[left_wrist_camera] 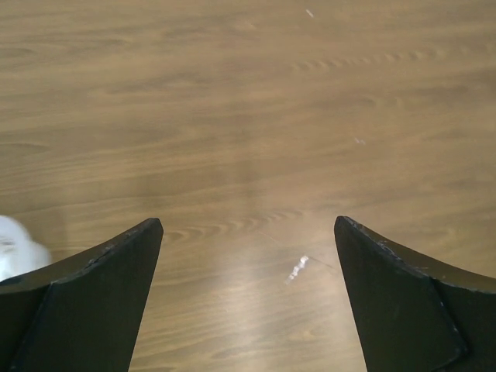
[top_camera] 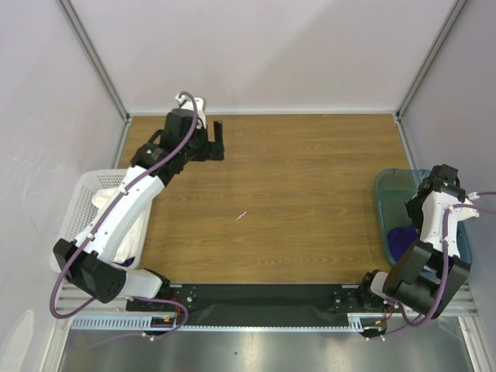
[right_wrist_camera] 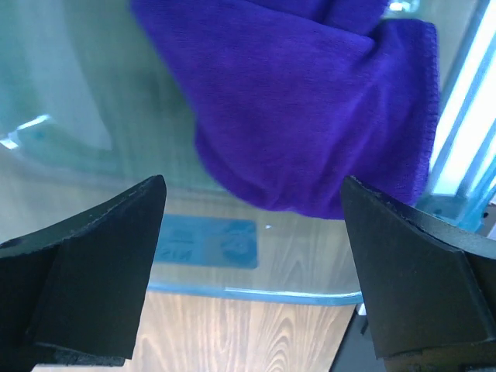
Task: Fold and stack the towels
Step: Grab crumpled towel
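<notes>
A deep-purple towel [right_wrist_camera: 310, 101] lies crumpled in the teal bin [right_wrist_camera: 93, 93] at the table's right edge, showing as a dark purple patch [top_camera: 399, 236] from above. My right gripper [right_wrist_camera: 252, 186] hangs open inside the bin's rim, just short of the towel, with nothing between its fingers; from above it [top_camera: 419, 211] sits over the bin. My left gripper [left_wrist_camera: 248, 225] is open over bare wood at the back left [top_camera: 211, 133] and holds nothing. A white cloth [top_camera: 106, 200] and a sliver of purple [top_camera: 138, 250] show in the white basket [top_camera: 77, 209].
The wooden table [top_camera: 294, 194] carries a small white scrap [top_camera: 242, 216], also visible between my left fingers [left_wrist_camera: 298, 267]. A blurred white shape [left_wrist_camera: 12, 248] sits at the left wrist view's left edge. Grey walls and metal posts enclose the back and sides.
</notes>
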You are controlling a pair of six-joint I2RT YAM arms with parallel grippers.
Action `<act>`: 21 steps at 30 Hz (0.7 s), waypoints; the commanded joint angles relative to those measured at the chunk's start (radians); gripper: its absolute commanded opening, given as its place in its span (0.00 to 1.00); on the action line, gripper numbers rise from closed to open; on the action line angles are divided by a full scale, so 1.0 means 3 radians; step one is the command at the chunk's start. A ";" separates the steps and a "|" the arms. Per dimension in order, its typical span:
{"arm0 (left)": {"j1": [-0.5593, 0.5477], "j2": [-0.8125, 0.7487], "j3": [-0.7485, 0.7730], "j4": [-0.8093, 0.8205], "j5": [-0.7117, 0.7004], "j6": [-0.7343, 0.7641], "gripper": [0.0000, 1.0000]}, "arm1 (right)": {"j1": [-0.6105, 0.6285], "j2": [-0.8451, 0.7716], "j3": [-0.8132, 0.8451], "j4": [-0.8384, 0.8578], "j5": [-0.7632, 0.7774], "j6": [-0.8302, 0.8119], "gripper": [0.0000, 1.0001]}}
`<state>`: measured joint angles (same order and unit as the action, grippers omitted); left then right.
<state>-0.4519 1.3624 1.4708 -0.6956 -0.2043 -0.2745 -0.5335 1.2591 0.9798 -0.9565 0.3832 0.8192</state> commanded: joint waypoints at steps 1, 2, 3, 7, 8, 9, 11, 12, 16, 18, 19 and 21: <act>-0.0171 -0.0047 -0.0203 0.0386 0.0159 -0.0128 0.99 | -0.0016 -0.0101 -0.0065 0.0161 0.0318 0.0204 1.00; -0.0191 -0.0057 -0.0249 0.0416 0.0195 -0.0138 0.99 | -0.0022 -0.0076 -0.0177 0.0202 0.0409 0.0219 1.00; -0.0207 -0.0062 -0.0320 0.0462 0.0220 -0.0149 0.99 | -0.0032 -0.0020 -0.0223 0.0314 0.0420 0.0230 1.00; -0.0227 -0.0108 -0.0428 0.0519 0.0267 -0.0149 0.99 | -0.0062 0.0128 -0.0438 0.0743 0.0365 0.0118 0.94; -0.0227 -0.0129 -0.0449 0.0544 0.0277 -0.0144 0.99 | -0.0057 0.0159 -0.0454 0.0835 0.0364 0.0072 0.91; -0.0232 -0.0139 -0.0479 0.0575 0.0277 -0.0138 0.99 | -0.0057 0.0195 -0.0474 0.0948 0.0364 0.0041 0.85; -0.0232 -0.0175 -0.0505 0.0585 0.0267 -0.0133 0.99 | -0.0057 0.0277 -0.0454 0.1015 0.0405 -0.0010 0.75; -0.0232 -0.0190 -0.0520 0.0590 0.0257 -0.0133 0.99 | -0.0057 0.0282 -0.0408 0.0995 0.0420 -0.0016 0.58; -0.0232 -0.0251 -0.0561 0.0580 0.0195 -0.0118 0.99 | -0.0047 0.0140 -0.0189 0.0709 0.0650 0.0005 0.00; -0.0232 -0.0282 -0.0567 0.0590 0.0216 -0.0103 0.99 | 0.0009 -0.0095 -0.0046 0.0566 0.0640 -0.0092 0.00; -0.0242 -0.0292 -0.0567 0.0596 0.0261 -0.0072 0.98 | 0.0039 -0.0187 0.0112 0.0520 0.0615 -0.0133 0.00; -0.0258 -0.0318 -0.0577 0.0657 0.0287 -0.0031 0.99 | 0.0192 -0.0478 0.0302 0.0433 0.0472 -0.0235 0.00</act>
<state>-0.5175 1.3113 1.3033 -0.5556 -0.1425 -0.2966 -0.5262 1.2594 0.9401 -0.7986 0.4992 0.7895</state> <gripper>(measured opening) 0.985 0.022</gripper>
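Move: The crumpled purple towel lies in the teal bin below the open right hand, its middle about 7 cm down, some 3 cm back and 3 cm to the hand's right. The bin's left rim runs about 9 cm to the hand's left, level with it fore and aft, and its end wall nearest the robot is some 12 cm back, straight behind. From the left hand, the towel is roughly 54 cm right, 20 cm back and 25 cm down. Downward into the bin goes the right hand, about 5 cm and easing a little to its right, and its wide-open fingers shut on the purple towel, pinching up a fold; it then climbs about 5 cm, back to its starting height, keeping the pinch. Meanwhile the empty left hand, fingers wide open, drifts down and to its right some 4 cm over the bare table, then rises a little. ##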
